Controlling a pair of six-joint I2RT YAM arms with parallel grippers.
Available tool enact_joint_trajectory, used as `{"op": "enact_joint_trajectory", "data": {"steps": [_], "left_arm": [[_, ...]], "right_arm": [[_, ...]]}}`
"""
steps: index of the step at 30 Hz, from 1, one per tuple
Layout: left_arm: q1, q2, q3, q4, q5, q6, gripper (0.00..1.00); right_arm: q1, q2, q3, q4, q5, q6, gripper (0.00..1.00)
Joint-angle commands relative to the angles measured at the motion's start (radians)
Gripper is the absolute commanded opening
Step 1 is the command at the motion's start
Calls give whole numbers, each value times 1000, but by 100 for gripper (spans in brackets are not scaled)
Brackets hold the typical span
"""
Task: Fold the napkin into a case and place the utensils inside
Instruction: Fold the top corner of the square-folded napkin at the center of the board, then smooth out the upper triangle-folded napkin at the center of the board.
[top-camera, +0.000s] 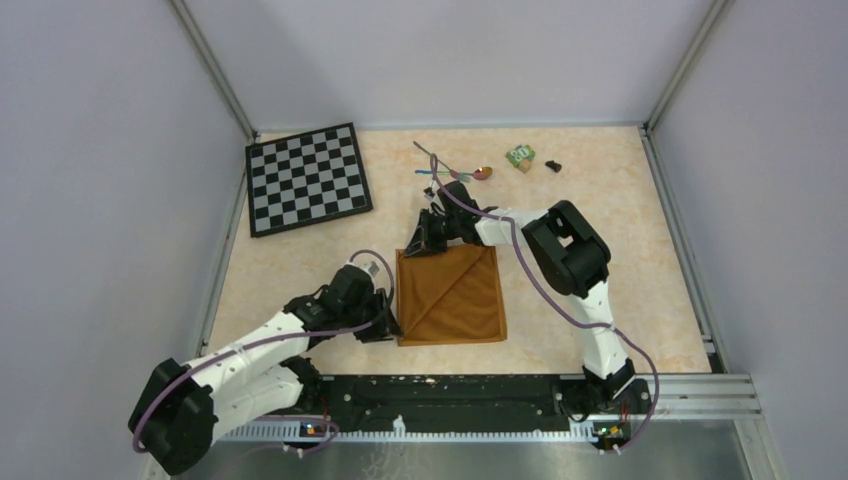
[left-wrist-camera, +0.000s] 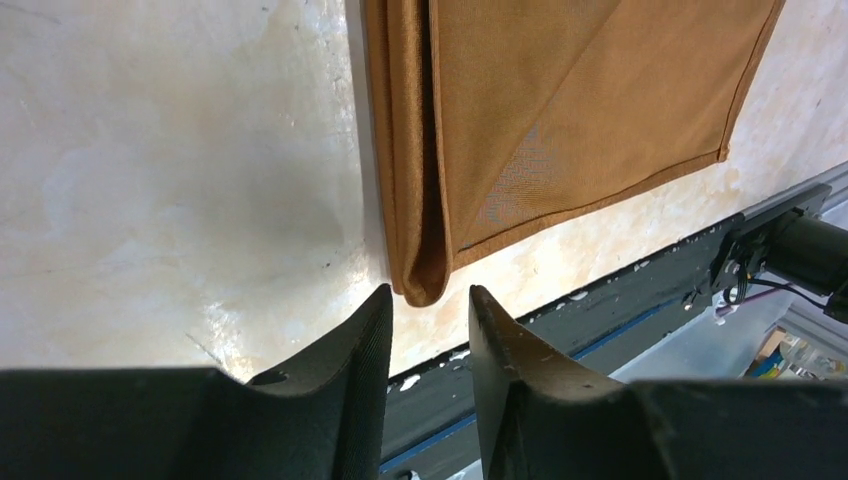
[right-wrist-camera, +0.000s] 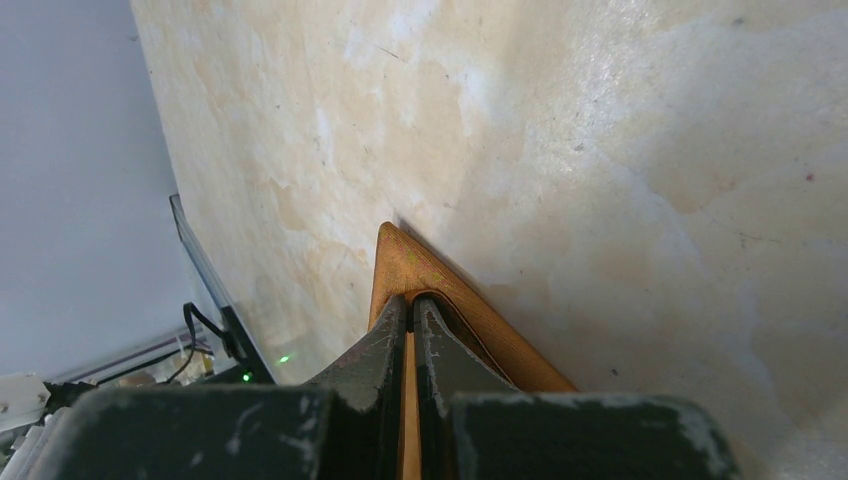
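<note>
The orange-brown napkin lies folded in layers as a rough square with a diagonal crease; no narrow case shape shows. My left gripper is open at the napkin's near left corner. The folded edge sits just beyond the tips, touching neither finger. My right gripper is shut on the napkin's far left corner, with cloth pinched between the fingers. In the top view the right gripper is at that corner and the left gripper is near the front. The utensils lie further back, the spoon's coppery bowl pointing right.
A black-and-white chessboard lies at the back left. A small green block and a small black piece sit at the back, right of the utensils. The black mounting rail runs along the near edge.
</note>
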Motion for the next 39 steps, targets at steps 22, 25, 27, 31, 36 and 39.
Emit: {"op": "enact_joint_trajectory", "data": {"steps": [22,25,27,31,36,39], "left_arm": [[-2,198,-20,130,-26,27,11],[-2,191,-28,124,-28,24,11],[-2,184,-26,115,-29,24,11],[-2,158,-18,95,-38,25,11],[-3,160,-16,98,-38,23,11],[-2,172,-22,102,-37,21,11]], "right_arm": [[-16,27,157,-72,-41,-82,23],[-53,-13,262,-195,-40,-175,38],[-96,-67,295,-287,-31,-245,46],[-170,-303,104,-296,-23,-343,57],[-161,-431,-299,40,-261,-157,55],[-80,-434,-412,262,-311,-11,56]]}}
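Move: The napkin's bottom-left folded corner lies about 3 cm below my left hand, 1 cm ahead and 1 cm to the right. From that hand the top-left corner is some 21 cm ahead and 1 cm to the right, and the bottom-right corner about level and 22 cm to the right. From my right hand, its shut fingers already on the top-left corner, the top-right corner is about 18 cm to the right and 1 cm ahead, and the spoon 17 cm ahead and 15 cm to the right. I lower my left hand about 2.5 cm and a touch forward onto the bottom-left corner and close its part-open fingers until they pinch the folded layers, then hold there. Only after that do I open my right fingers past half, let go of the top-left corner and rise nearly 12 cm, going out forward first, then about 10 cm right and back again, towards the top-right corner. ##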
